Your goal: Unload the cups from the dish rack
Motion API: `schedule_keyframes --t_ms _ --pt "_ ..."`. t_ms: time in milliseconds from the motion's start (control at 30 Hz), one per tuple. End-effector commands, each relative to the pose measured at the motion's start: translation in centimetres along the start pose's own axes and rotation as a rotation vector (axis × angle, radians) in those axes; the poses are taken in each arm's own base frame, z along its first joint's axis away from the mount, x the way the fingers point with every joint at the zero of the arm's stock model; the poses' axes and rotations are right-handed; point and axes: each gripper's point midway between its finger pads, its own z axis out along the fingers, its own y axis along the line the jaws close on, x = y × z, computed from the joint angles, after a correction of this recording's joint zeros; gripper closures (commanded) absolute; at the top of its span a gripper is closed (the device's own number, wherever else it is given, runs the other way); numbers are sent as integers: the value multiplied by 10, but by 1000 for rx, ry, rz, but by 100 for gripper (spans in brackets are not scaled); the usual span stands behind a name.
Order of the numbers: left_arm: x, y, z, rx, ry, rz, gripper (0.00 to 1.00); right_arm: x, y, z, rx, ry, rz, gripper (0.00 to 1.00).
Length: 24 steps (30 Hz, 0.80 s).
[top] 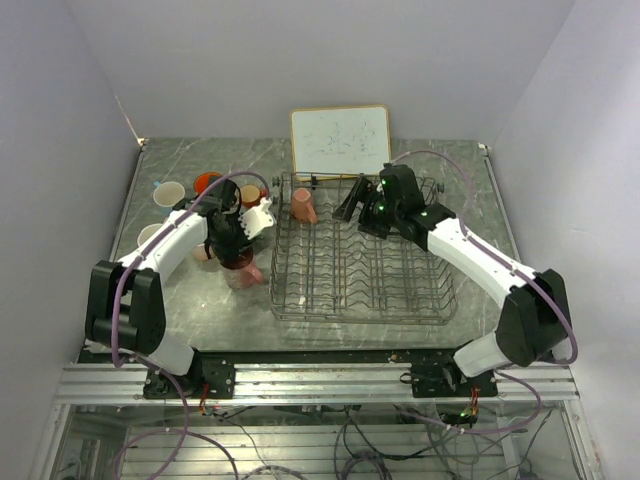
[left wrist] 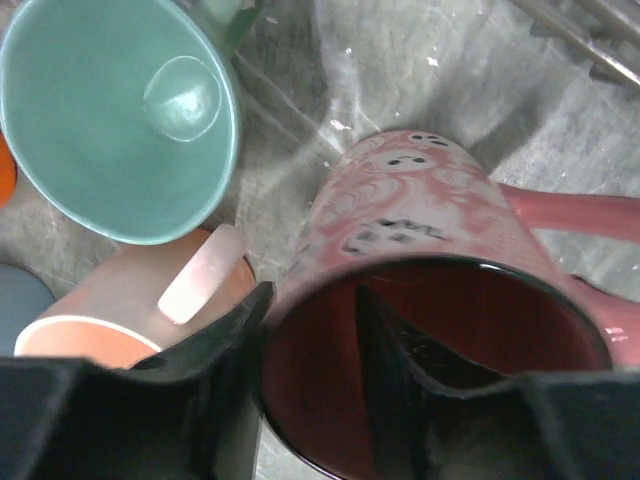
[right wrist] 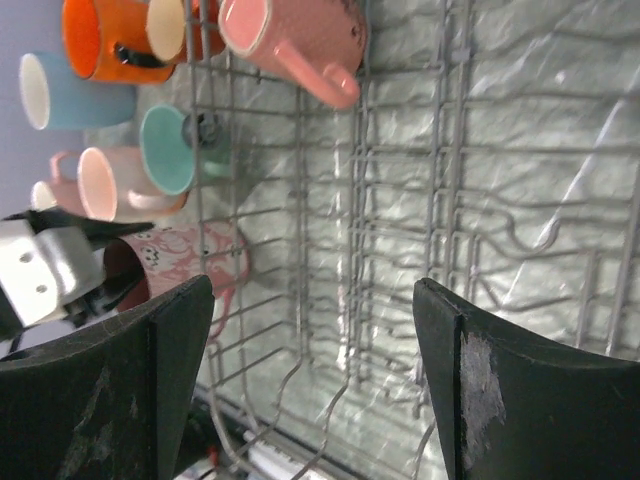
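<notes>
A pink patterned cup (left wrist: 420, 200) stands upright on the table, just left of the dish rack (top: 360, 270). My left gripper (left wrist: 312, 300) straddles its far rim, one finger inside and one outside. The inner finger stands off the wall, so the jaws are open. A mint green cup (left wrist: 120, 120) and a peach cup (left wrist: 110, 310) sit close beside it. One pink cup (top: 303, 206) lies in the rack's far left corner. My right gripper (right wrist: 312, 300) hovers open over the rack's back rows, right of that cup (right wrist: 300, 40), holding nothing.
More cups crowd the table left of the rack: an orange one (right wrist: 100, 40), a light blue one (right wrist: 70, 90) and a pale pink one (right wrist: 110, 180). A white framed board (top: 340, 140) leans behind the rack. Grey walls close in both sides.
</notes>
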Motion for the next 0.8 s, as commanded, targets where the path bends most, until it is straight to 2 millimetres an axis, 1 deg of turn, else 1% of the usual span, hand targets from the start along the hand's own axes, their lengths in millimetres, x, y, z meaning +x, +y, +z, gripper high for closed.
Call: schedule_keyframes --t_ms 0,67,200,267,300,333,367,400,500,567,600,633,667,767 --pt "-19 9 -7 -42 -65 31 45 -24 -8 15 63 -64 -162 19" --pt "-22 11 -12 -57 -69 33 35 -26 -11 27 72 -54 -209 19" --pt "-27 14 -29 -75 -81 43 27 -25 -15 57 86 -8 -302 19" --pt "-30 15 -45 -87 -87 48 20 -26 -17 72 93 11 -349 19" --pt "-32 16 -55 -96 -91 49 13 -26 -16 79 96 16 -379 18" --pt "-34 15 -65 -101 -95 52 5 -25 -17 86 105 26 -409 18" --pt "-36 15 -75 -107 -100 47 0 -27 -16 94 111 29 -450 18" --pt "-36 15 -86 -108 -94 40 0 -26 -18 100 124 39 -470 18" --pt "-37 11 -118 -103 -74 17 1 -29 -17 120 131 46 -547 18" --pt "-38 8 -138 -110 -76 0 1 -27 -16 133 126 58 -592 18" --pt "-38 5 -146 -110 -81 -11 1 -25 -11 136 118 60 -618 18" --pt "-38 3 -151 -117 -87 -31 1 -20 -13 145 123 75 -645 18" --pt "-37 2 -157 -130 -98 -43 1 -17 -11 151 120 81 -672 18" --pt "-33 -7 -166 -148 -122 -67 1 -7 -11 166 146 96 -746 20"
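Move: The big pink cup is at the left fingers, its rim wall between them; its middle lies about 3 cm right, 1 cm back and 4 cm below. From that hand the teal cup sits roughly 8 cm ahead and 2 right, the peach cup 3 ahead and 6 left, both some 5 cm lower. The salmon cup, last in the rack, lies about 11 cm ahead, 10 left and 12 below the right hand; the small tan cup outside the rack is 14 ahead, 22 left, 16 below. The pink cup's rim is let go as the left fingers spread from partly to wide open; that hand then lifts almost straight up about 16 cm, its fingers swinging slightly forward. Towards the salmon cup the right hand reaches forward and down some 10 cm each, bearing left later, rolling about 35 degrees with fingers still open. ##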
